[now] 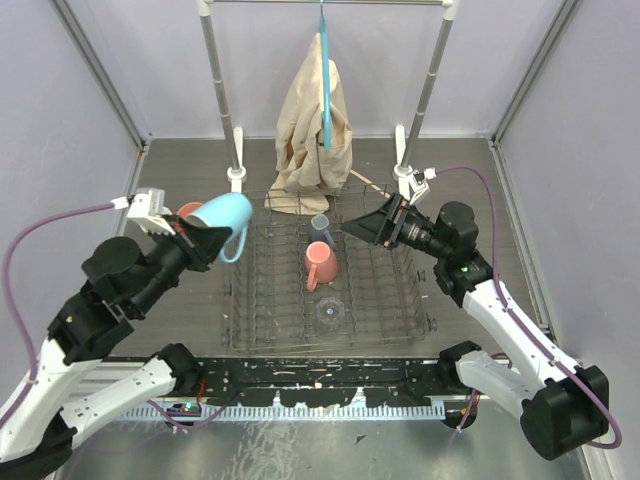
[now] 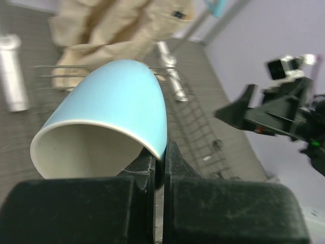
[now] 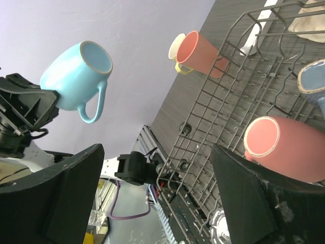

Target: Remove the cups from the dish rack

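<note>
My left gripper (image 1: 208,238) is shut on the rim of the light blue mug (image 1: 224,213), holding it in the air over the left edge of the dark wire dish rack (image 1: 270,300). In the left wrist view the fingers (image 2: 175,165) pinch the mug's wall (image 2: 114,107). My right gripper (image 1: 366,222) is open and empty above the rack's far right part. A salmon-pink mug (image 1: 322,265), a grey-blue mug (image 1: 320,226) and a clear glass (image 1: 330,313) are in the rack. Another salmon-pink mug (image 3: 200,51) and a pale yellow mug (image 3: 176,50) stand on the table left of the rack.
A silver clothes rail with beige cloth (image 1: 315,110) and a blue hanger stands behind the rack, its posts (image 1: 236,160) at the rack's far corners. A black mounting rail (image 1: 320,375) runs along the near edge. Enclosure walls close both sides.
</note>
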Robot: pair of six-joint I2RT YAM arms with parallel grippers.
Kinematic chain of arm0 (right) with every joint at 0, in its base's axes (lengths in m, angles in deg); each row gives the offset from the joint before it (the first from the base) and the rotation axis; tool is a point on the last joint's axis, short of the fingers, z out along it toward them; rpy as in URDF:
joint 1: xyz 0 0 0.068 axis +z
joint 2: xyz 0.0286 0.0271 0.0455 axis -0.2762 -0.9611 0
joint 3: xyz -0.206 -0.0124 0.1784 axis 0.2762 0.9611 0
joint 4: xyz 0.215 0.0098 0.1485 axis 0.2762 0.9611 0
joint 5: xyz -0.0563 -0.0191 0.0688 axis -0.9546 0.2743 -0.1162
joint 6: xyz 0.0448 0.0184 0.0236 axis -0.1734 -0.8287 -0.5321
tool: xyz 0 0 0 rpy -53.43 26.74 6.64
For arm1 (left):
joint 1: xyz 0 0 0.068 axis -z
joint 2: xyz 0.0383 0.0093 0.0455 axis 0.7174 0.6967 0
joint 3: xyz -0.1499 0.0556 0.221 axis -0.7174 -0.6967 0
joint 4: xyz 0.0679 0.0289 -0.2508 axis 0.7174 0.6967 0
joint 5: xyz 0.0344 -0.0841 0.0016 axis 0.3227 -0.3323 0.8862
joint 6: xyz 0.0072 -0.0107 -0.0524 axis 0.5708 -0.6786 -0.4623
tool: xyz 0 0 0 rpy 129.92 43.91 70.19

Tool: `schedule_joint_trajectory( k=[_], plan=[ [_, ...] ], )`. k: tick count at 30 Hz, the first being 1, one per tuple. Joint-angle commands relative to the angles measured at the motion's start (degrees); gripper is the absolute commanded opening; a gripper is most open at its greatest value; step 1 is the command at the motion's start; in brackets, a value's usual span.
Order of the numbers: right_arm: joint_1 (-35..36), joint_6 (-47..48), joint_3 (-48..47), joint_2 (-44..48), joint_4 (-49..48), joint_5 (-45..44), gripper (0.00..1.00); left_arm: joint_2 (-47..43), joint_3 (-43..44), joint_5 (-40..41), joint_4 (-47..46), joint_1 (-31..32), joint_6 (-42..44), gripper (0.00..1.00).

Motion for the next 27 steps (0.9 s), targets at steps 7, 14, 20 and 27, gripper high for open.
schedule_joint_trajectory(
  k=[7, 14, 20, 27],
  plan=[
    [0.0, 8.5, -3.8, 2.7, 6.2, -1.7, 0.92, 3.0, 10.3, 26.2, 29.4, -0.2, 0.9, 0.00],
    [0.0, 10.5, -3.3, 3.4, 7.5, -1.3, 0.92, 8.2, 7.8, 27.4, 31.9, -1.9, 0.2, 0.00],
    [-0.1, 13.0, -3.2, 5.0, 9.6, -1.7, 0.92, 12.3, 4.8, 13.1, 27.1, -15.5, 3.6, 0.00],
    [-0.1, 15.3, -3.3, 5.1, 11.8, -2.4, 0.92, 17.3, 1.2, 4.1, 23.9, -23.3, 5.0, 0.00]
  ],
)
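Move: Below the left hand, which already grips the blue cup by its rim, the bare table spot it is bound for lies about 6 cm ahead, 14 cm to the left and 36 cm down. The pink cup on the table stands some 16 cm ahead and 14 cm left, the green cup 15 cm ahead and 24 cm left; the dish rack's middle is 8 cm ahead, 17 cm right. From the right hand, that spot is about 36 cm left, 1 cm ahead. Swinging the blue cup clear of the rack, the left hand goes left about 12 cm, most of it at first, then sinks some 15 cm towards the bare table nearer than the pink cup. The wrist turns counter-clockwise and tips the fingers from level to roughly 40 degrees down, still shut on the rim. The open right hand settles a couple of centimetres over the rack. ##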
